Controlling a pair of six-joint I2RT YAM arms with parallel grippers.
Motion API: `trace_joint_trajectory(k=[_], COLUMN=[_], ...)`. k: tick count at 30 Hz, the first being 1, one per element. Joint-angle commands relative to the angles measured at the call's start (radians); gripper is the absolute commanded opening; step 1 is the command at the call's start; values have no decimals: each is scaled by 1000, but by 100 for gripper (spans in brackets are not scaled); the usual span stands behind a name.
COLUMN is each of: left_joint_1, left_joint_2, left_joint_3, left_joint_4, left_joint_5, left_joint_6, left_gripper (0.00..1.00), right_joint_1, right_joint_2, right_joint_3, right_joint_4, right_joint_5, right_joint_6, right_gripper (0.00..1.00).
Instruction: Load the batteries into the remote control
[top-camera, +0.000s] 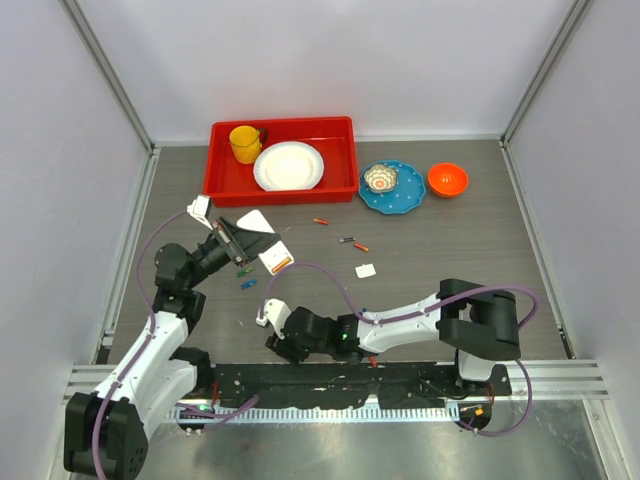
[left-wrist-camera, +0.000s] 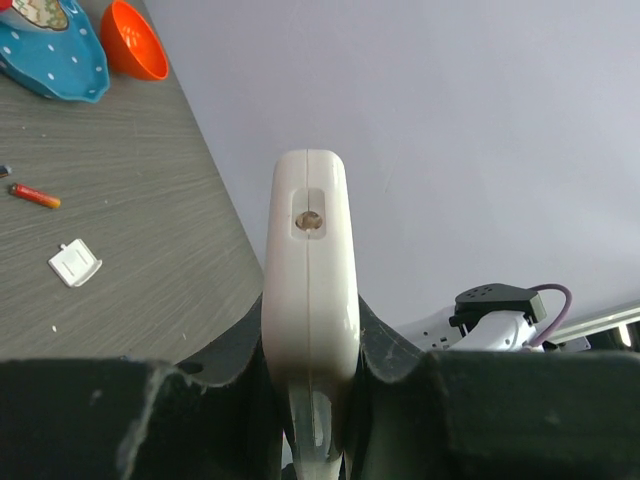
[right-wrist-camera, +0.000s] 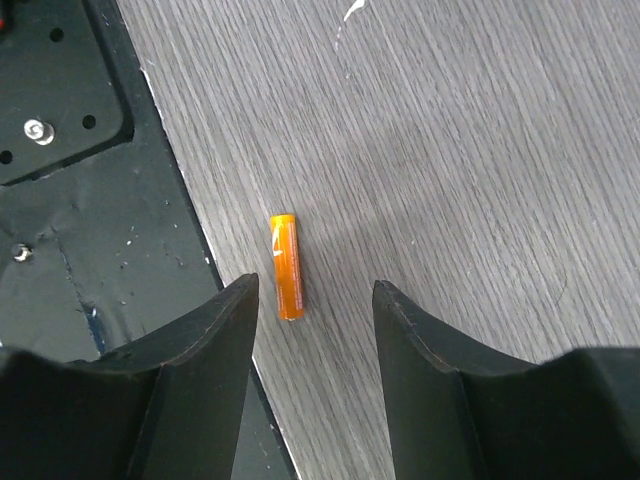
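Observation:
The white remote control (left-wrist-camera: 309, 270) is clamped edge-on in my left gripper (left-wrist-camera: 310, 350), raised over the left of the table; from above its red-marked end (top-camera: 276, 262) sticks out past the gripper (top-camera: 250, 245). An orange battery (right-wrist-camera: 286, 265) lies on the table by the black base plate, just ahead of my right gripper (right-wrist-camera: 315, 290), whose jaws stand open and empty over it. Seen from above, the right gripper (top-camera: 280, 345) is low near the front edge. More batteries lie loose: red (top-camera: 321, 221), dark (top-camera: 347, 240), orange-red (top-camera: 361, 247), green (top-camera: 243, 270), blue (top-camera: 248, 284).
A small white cover (top-camera: 366, 270) lies mid-table. At the back stand a red tray (top-camera: 340, 185) with a white plate (top-camera: 289, 166) and yellow cup (top-camera: 244, 143), a blue plate (top-camera: 405, 195) and an orange bowl (top-camera: 447, 179). The black base plate (right-wrist-camera: 60, 250) borders the front edge.

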Motion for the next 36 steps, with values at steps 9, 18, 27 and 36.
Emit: trace_joint_trajectory(k=[9,18,27,36], left_joint_1=[12,14,14,12], left_joint_2=[3,17,21,57], left_joint_3=[6,-4,-6,-3], left_joint_4=[36,44,47,67], left_joint_5=[10,14,22,41], left_joint_6=[15,15,15,26], left_gripper=[0,0,0,0], right_joint_1=[21,40,38,40], right_joint_2=[42,89,1,-423], right_joint_3=[50,81,1,-166], right_joint_4=[-9,-46,-66,-233], right_joint_5=[-3,17,89,248], right_joint_6=[-54,-77,-57,-20], right_gripper=[47,34,6,1])
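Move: Just under the right hand's open fingers lies the orange battery, its middle about 1 cm to the left, level fore-and-aft and some 3 cm below. The red battery lies roughly 20 cm to the right and 1 cm back; the blue battery is about 19 cm to the right and 7 cm ahead. From the left hand, which holds the remote control, the orange battery lies about 14 cm back, 1 cm left and 27 cm below. Sinking about 2 cm onto the orange battery, the right hand eases back 1 cm and forward again while its fingers close and pinch the battery near its right-hand end. It then pulls away quickly to the right, about 7 cm, rising some 3 cm late in that stretch with the battery gripped. The left hand keeps its hold on the remote control and settles about 1.5 cm. ##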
